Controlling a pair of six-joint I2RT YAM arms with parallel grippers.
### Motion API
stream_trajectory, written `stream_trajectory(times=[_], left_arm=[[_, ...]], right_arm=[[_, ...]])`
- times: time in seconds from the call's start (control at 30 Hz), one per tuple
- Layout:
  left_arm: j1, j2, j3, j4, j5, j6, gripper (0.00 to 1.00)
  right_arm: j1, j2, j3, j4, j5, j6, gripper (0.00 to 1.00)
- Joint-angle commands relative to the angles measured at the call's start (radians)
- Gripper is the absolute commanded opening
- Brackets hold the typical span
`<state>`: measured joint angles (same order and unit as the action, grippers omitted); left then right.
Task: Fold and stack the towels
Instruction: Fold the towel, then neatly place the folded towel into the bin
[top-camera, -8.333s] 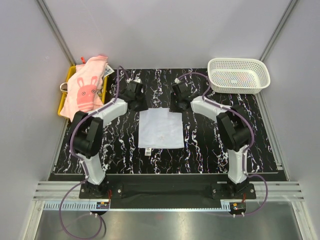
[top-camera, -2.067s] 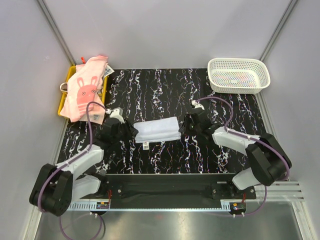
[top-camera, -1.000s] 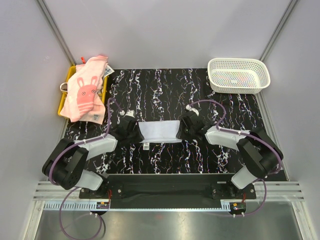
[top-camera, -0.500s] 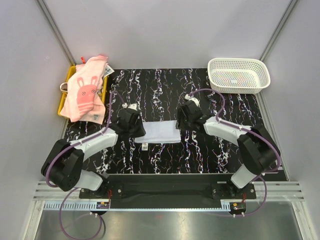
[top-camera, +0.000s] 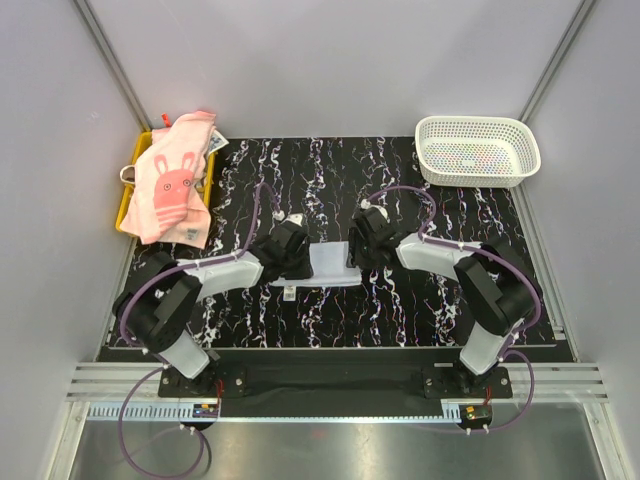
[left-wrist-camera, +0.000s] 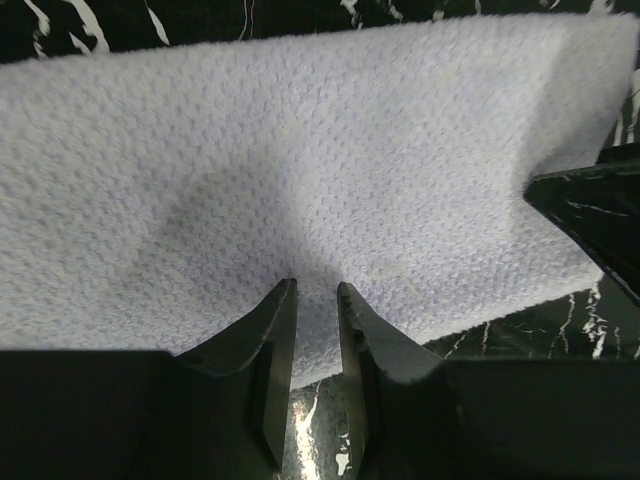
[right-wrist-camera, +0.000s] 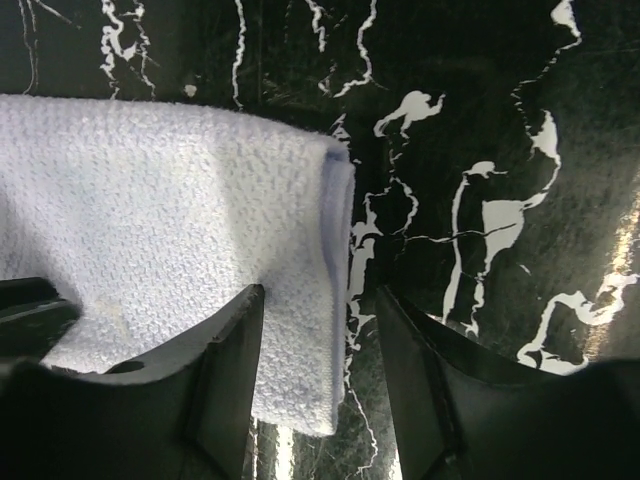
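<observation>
A folded pale blue-white towel (top-camera: 330, 263) lies flat on the black marbled table (top-camera: 420, 310), between the two grippers. My left gripper (top-camera: 292, 250) covers the towel's left part. In the left wrist view its jaws (left-wrist-camera: 314, 290) stand a narrow gap apart just above the towel (left-wrist-camera: 300, 150), with nothing pinched between them. My right gripper (top-camera: 363, 240) is at the towel's right end. Its jaws (right-wrist-camera: 320, 295) are wide apart and straddle the folded right edge of the towel (right-wrist-camera: 180, 220). A pink towel with a rabbit face (top-camera: 172, 185) is draped over the yellow tray (top-camera: 124, 208).
An empty white lattice basket (top-camera: 477, 150) stands at the back right of the table. The yellow tray at the back left also shows a bit of patterned cloth (top-camera: 215, 143). Grey walls close in both sides and the back.
Both grippers have let go of the towel's ends. The left gripper has slid right over the towel, and the right one has shifted a little toward the back. Less towel shows.
</observation>
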<state>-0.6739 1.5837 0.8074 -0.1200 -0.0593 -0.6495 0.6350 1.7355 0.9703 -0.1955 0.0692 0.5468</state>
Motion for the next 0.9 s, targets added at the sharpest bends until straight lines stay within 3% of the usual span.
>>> stream_trajectory(times=[0.0,0.17,0.27,0.4,0.63,0.87], left_arm=[[-0.015,0.015,-0.017,0.088,-0.004,-0.033,0.28],[-0.029,0.021,-0.033,0.097,-0.014,-0.042,0.28],[-0.033,0.012,-0.036,0.097,-0.013,-0.047,0.27],[-0.036,-0.042,-0.019,0.085,-0.016,-0.059,0.26],[-0.038,-0.339,0.143,-0.146,-0.071,-0.042,0.25],[-0.035,-0.553,0.288,-0.409,-0.102,0.076,0.30]], right_arm=[[0.052,0.030,0.018,0.004,0.033,0.016,0.56],[0.069,0.044,-0.002,-0.016,0.104,0.039,0.44],[0.069,0.035,-0.007,-0.027,0.116,0.044,0.32],[0.071,0.021,0.013,-0.062,0.135,0.025,0.00],[0.068,0.035,0.175,-0.225,0.374,-0.143,0.00],[-0.075,0.260,0.618,-0.349,0.518,-0.450,0.00]])
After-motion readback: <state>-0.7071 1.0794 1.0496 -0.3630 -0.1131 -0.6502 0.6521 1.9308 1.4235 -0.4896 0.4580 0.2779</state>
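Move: The folded towel's right edge runs between the right hand's open fingers, its middle about level with them and 1 cm below. The towel's middle is some 8 cm to this hand's left, also level, and the tag at the near edge about 13 cm left and 5 cm back. From the left hand, whose fingertips are down on the towel, that right edge lies roughly 11 cm to the right and 2 cm ahead, 1 cm lower. The towel's right edge is pinched as the right hand eases 1 cm left and shuts, while the left fingertips still rest on the cloth. Then the right hand pulls the edge forward about 9 cm and up 5, drifting right and rolling right side up. The left hand lifts off some 24 cm, fingers barely open and tipping forward. ##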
